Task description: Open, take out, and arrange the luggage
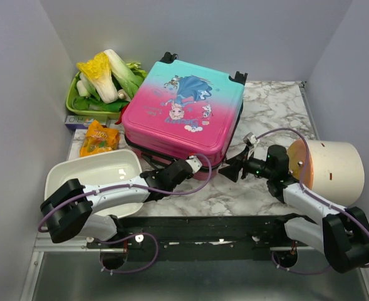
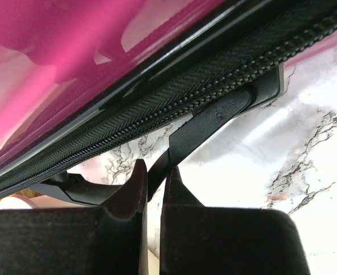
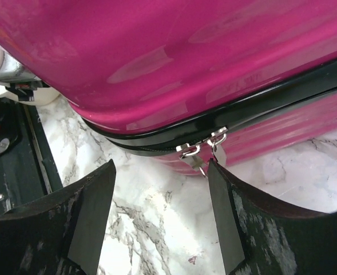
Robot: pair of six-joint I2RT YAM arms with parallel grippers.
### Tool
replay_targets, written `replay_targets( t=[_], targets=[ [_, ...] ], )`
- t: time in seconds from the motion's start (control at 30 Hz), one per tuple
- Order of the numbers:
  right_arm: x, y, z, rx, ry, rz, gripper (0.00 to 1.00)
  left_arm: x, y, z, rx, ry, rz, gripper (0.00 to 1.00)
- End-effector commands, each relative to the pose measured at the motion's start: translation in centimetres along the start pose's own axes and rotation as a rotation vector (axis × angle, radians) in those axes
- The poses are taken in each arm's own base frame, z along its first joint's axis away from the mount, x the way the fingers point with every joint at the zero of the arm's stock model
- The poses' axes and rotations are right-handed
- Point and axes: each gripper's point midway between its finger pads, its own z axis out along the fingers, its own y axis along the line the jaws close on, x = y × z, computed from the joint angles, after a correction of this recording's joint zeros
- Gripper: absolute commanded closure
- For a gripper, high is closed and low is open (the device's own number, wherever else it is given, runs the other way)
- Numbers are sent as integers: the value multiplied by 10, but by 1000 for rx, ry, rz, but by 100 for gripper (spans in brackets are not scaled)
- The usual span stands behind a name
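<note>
The luggage (image 1: 184, 106), a pink-to-teal suitcase with a cartoon print, lies flat and closed on the marble table. My left gripper (image 1: 171, 174) is at its front edge. In the left wrist view the left gripper (image 2: 155, 175) is shut on the suitcase's black handle strap (image 2: 214, 117), just below the black zipper band (image 2: 157, 109). My right gripper (image 1: 232, 169) is at the front right corner. In the right wrist view the right gripper (image 3: 159, 172) is open, and the silver zipper pulls (image 3: 199, 153) hang just beyond its right fingertip (image 3: 217, 177), not held.
A white basin (image 1: 71, 172) sits front left under my left arm. A cream cylindrical container (image 1: 337, 169) lies on the right beside my right arm. A green tray (image 1: 71, 103) of vegetables and an orange snack packet (image 1: 99, 139) are at back left. Walls close three sides.
</note>
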Motion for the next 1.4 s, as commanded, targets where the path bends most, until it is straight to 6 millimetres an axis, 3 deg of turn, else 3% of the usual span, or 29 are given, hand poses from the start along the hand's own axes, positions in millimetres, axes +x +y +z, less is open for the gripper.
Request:
replay_targets(
  t=[0.0,0.43,0.5,0.53,0.63,0.7,0.77,0.9,0.97,1.2,1.37],
  targets=[
    [-16,2,6,-37,-57,-105,26,-12,49,-3,-249,-26,-230,100],
    [-18,8,20,-165,-40,-142,29,-13,48,-2,-246,-19,-226,100],
    [-19,11,21,-192,-45,-155,41,-14,47,-2,-241,-22,-228,100],
    [-18,12,23,-208,-44,-148,56,-13,47,-2,-241,-21,-227,100],
    [-18,9,26,-206,-49,-140,81,-13,46,-1,-243,-13,-228,100],
    [-17,8,26,-200,-48,-134,86,-11,45,0,-241,-4,-224,100],
    [-18,7,25,-186,-53,-124,99,-11,45,1,-246,1,-225,100],
    [-17,3,19,-109,-36,-90,99,-13,43,2,-247,-1,-243,100],
    [-6,7,14,-100,4,-65,99,-17,41,3,-240,-14,-262,100],
    [7,51,4,-187,15,-55,99,-43,31,2,-193,-60,-374,100],
    [-1,66,-1,-193,-6,-66,99,-51,24,-1,-185,-66,-402,100]
  ],
)
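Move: The nearer zipper pull, on the suitcase's seam by its near right corner, is roughly 1 cm ahead, 2 cm left and 1 cm below the open right hand; the second pull is about 2 cm farther out than it. The suitcase's middle lies some 17 cm ahead and 12 cm left, about level in height. From the left hand, already gripping the handle, the nearer pull is about 13 cm right, level ahead, 4 cm higher. Right hand eases 2 cm left, pinches the nearer zipper pull, draws it back and up; left keeps handle. ##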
